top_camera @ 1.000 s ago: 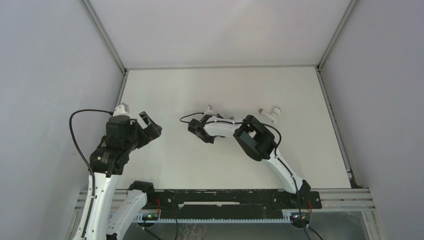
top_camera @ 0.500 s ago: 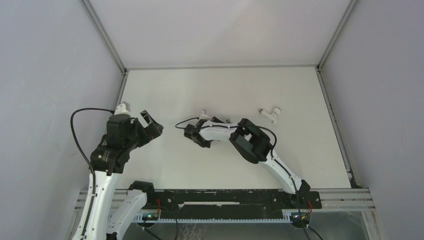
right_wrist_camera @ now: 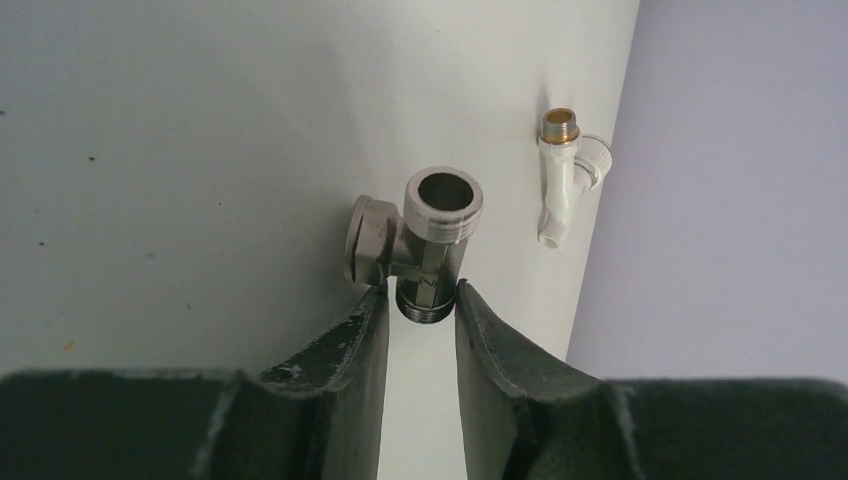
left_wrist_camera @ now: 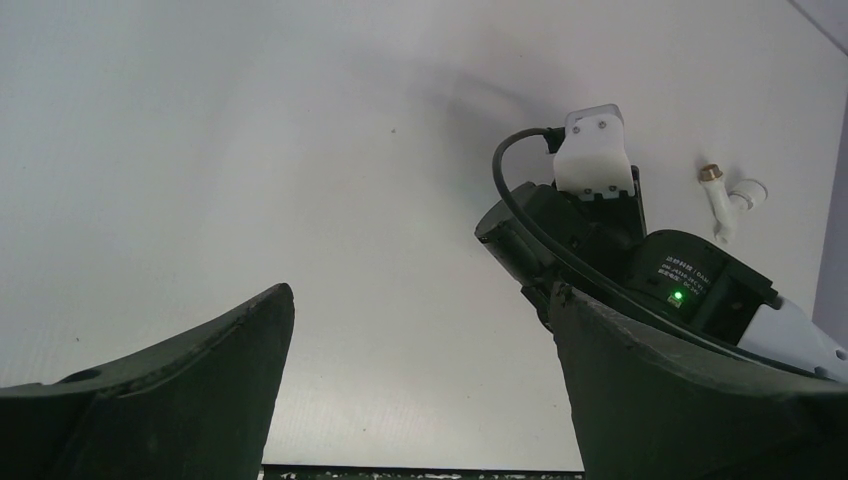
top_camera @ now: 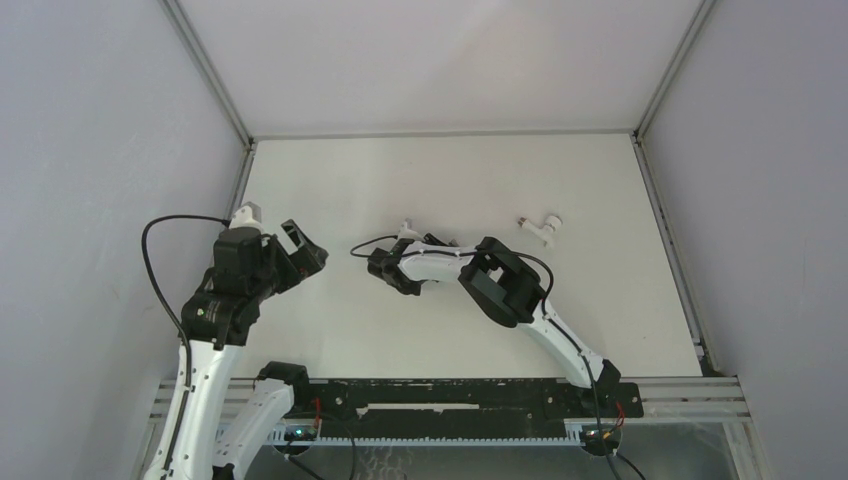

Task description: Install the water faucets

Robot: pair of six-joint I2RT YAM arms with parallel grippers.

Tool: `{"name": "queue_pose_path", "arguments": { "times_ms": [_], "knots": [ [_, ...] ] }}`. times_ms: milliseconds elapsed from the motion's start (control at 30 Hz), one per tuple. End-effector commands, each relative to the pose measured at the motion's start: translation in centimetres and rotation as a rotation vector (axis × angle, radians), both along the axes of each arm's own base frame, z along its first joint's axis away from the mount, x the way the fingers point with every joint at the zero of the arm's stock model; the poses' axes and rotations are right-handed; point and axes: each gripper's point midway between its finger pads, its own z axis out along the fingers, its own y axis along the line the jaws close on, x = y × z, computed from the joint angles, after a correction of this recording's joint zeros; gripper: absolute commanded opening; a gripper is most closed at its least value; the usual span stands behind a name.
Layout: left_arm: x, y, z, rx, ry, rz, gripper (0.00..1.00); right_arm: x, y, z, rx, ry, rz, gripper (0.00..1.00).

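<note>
The grey metal T-shaped faucet fitting (right_wrist_camera: 425,240) lies on the white table (top_camera: 450,180), one open port facing the right wrist camera. Its threaded end sits between the tips of my right gripper (right_wrist_camera: 422,295). The jaws stand narrowly open around it, with a thin gap on the left side. From above, the right gripper (top_camera: 392,270) covers this fitting. The white plastic tap (right_wrist_camera: 565,175) with a brass tip lies apart near the right wall (top_camera: 543,228), and the left wrist view shows it too (left_wrist_camera: 728,195). My left gripper (left_wrist_camera: 420,300) hangs wide open and empty at the left (top_camera: 305,250).
Grey walls close the table in on the left, back and right, with an aluminium rail (top_camera: 668,230) along the right edge. The right arm's elbow (top_camera: 505,285) is folded over the middle of the table. A black cable (top_camera: 160,270) loops off the left arm.
My right arm has swung a little to the left, and its jaws have parted from shut to a narrow gap around the fitting. The left arm has barely moved.
</note>
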Motion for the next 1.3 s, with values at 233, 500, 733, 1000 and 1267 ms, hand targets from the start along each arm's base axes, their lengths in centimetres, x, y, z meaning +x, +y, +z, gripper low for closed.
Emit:
{"name": "queue_pose_path", "arguments": {
  "times_ms": [233,500,733,1000,1267],
  "knots": [
    [0.8,-0.4,1.9,-0.028,-0.070,-0.006,1.00,0.4,1.8,3.4,0.099,-0.054,0.017,0.37],
    [0.9,-0.4,1.9,-0.030,-0.070,-0.007,1.00,-0.5,2.6,5.6,0.184,-0.014,0.024,0.39],
    [0.8,-0.4,2.0,-0.030,-0.072,-0.008,1.00,-3.4,5.4,6.3,0.494,0.275,0.127,0.52],
    [0.8,-0.5,2.0,-0.041,-0.075,-0.007,1.00,-3.9,6.4,7.3,0.748,0.491,0.204,0.60],
    [0.9,-0.6,1.9,-0.045,-0.075,-0.004,1.00,-1.4,5.0,5.0,0.894,0.529,0.071,0.62]
  ]
}}
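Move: The metal tee fitting lies on the table just beyond the right fingertips, its near end between the already loosened fingers: about 1 cm ahead of the hand point, 1 cm to its right and 1 cm lower. From that hand the white faucet lies some 20 cm to the right, 8 cm farther ahead and 2 cm lower. From the left hand, the tee is roughly 12 cm ahead, 25 cm to the right and 21 cm below. Back the right gripper off the tee fitting: lift it about 7 cm while drawing it some 5 cm left and 4 cm back, opening the fingers well wider. Meanwhile swing the wrist some 55 degrees so the slanting fingers point steeply down, then, still turning, start forward and down by about 1.5 cm, easing right. ##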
